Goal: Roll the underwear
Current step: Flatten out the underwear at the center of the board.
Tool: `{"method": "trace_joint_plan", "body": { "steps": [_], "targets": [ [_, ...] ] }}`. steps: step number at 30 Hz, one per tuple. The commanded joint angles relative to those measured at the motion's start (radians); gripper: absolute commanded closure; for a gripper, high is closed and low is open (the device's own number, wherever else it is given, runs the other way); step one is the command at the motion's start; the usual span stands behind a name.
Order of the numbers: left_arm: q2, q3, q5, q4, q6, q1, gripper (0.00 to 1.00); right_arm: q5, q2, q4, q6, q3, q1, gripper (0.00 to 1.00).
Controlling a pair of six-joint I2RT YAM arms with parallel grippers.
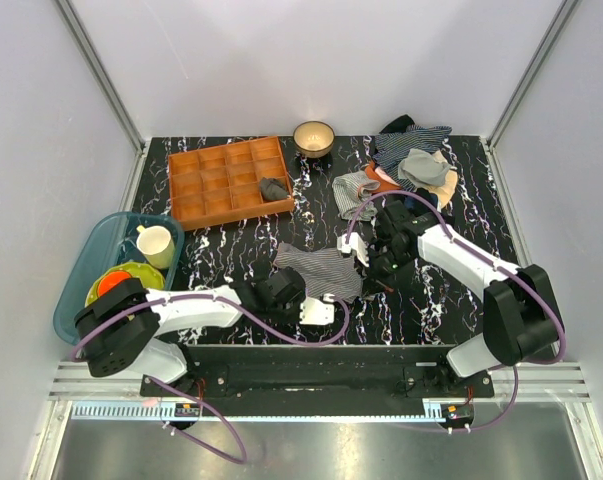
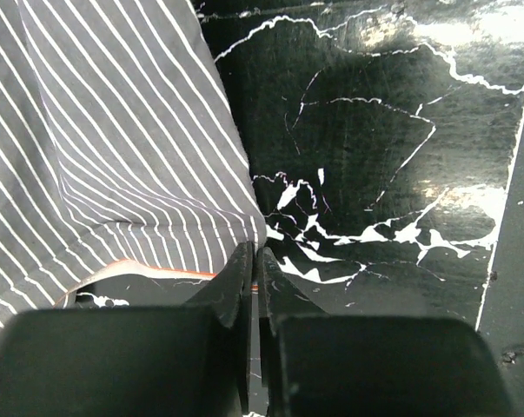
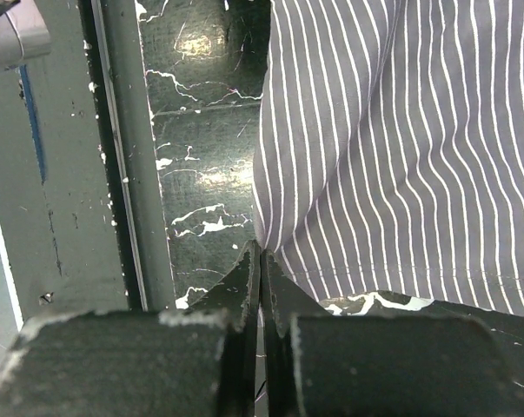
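The underwear [image 1: 321, 268], grey with fine white stripes, lies spread on the black marbled table just in front of the arms. My left gripper [image 1: 303, 288] is at its near left corner. In the left wrist view, the left gripper [image 2: 255, 254] has its jaws pressed together on the corner of the underwear [image 2: 114, 139], where an orange hem edge shows. My right gripper [image 1: 366, 262] is at the cloth's right side. Seen from the right wrist, the right gripper [image 3: 262, 249] is shut on a corner of the underwear [image 3: 401, 148], whose hem hangs slightly off the table.
An orange compartment tray [image 1: 226, 180] at the back left holds a dark grey cloth bundle [image 1: 273, 188]. A bowl [image 1: 313, 137] stands just to the right of the tray. A pile of clothes [image 1: 411, 165] lies at the back right. A blue bin [image 1: 91, 270] holding a cup [image 1: 156, 243] is at the left edge.
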State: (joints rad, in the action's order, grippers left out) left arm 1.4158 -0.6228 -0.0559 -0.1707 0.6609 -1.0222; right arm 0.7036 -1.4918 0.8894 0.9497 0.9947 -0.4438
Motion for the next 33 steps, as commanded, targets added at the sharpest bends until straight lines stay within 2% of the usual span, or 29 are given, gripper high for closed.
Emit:
{"method": "trace_joint_plan", "body": {
  "steps": [1,8,11,17,20,24,31,33],
  "targets": [
    [-0.024,-0.054,-0.004,-0.022,0.005,-0.004,1.0,0.042,0.022,0.022,0.015,0.03,0.01,0.99],
    [-0.156,-0.1,-0.028,-0.113,-0.087,-0.004,1.0,0.051,0.088,0.049,0.006,0.036,0.01,0.99],
    [-0.238,-0.123,-0.048,-0.17,-0.153,-0.004,1.0,0.056,0.14,0.132,0.027,0.088,0.008,0.99],
    [-0.44,-0.195,-0.062,-0.285,-0.298,-0.004,1.0,0.002,0.232,0.338,0.054,0.272,-0.045,1.0],
    [-0.553,-0.262,-0.081,-0.341,-0.371,-0.006,1.0,-0.029,0.261,0.391,0.002,0.381,-0.137,1.0],
    [-0.685,-0.376,-0.113,-0.435,-0.463,-0.007,1.0,0.043,0.245,0.527,-0.025,0.598,-0.165,1.0],
    [-0.749,-0.521,-0.216,-0.493,-0.586,-0.007,1.0,0.18,0.263,0.582,-0.019,0.706,-0.098,1.0],
    [-0.744,-0.538,-0.216,-0.492,-0.601,-0.007,1.0,0.186,0.281,0.553,-0.07,0.726,-0.076,1.0]
  ]
}}
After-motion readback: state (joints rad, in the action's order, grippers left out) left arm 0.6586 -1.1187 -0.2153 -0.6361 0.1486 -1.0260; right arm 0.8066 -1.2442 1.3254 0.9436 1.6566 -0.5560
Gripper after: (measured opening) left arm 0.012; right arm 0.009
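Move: Each gripper already pinches a near corner of the flat striped underwear. Its middle lies about 7 cm ahead and 4 cm right of the left hand, roughly 1 cm lower; from the right hand, about 5 cm ahead, 9 cm left and some 4 cm lower. The grey striped cloth is about 21 cm ahead and 2 cm left of the right hand, the black cloth 15 cm ahead and 14 cm right. The orange tray sits about 27 cm ahead and 15 cm left of the left hand. Keep both grippers shut on the two near corners and raise the underwear off the board, left hand first: take it up about 34 cm, easing back, its fingers swinging some 50 degrees up to point nearly level to the right. Follow a moment later with the right hand, up about 25 cm, fingers tilting forward and left. ##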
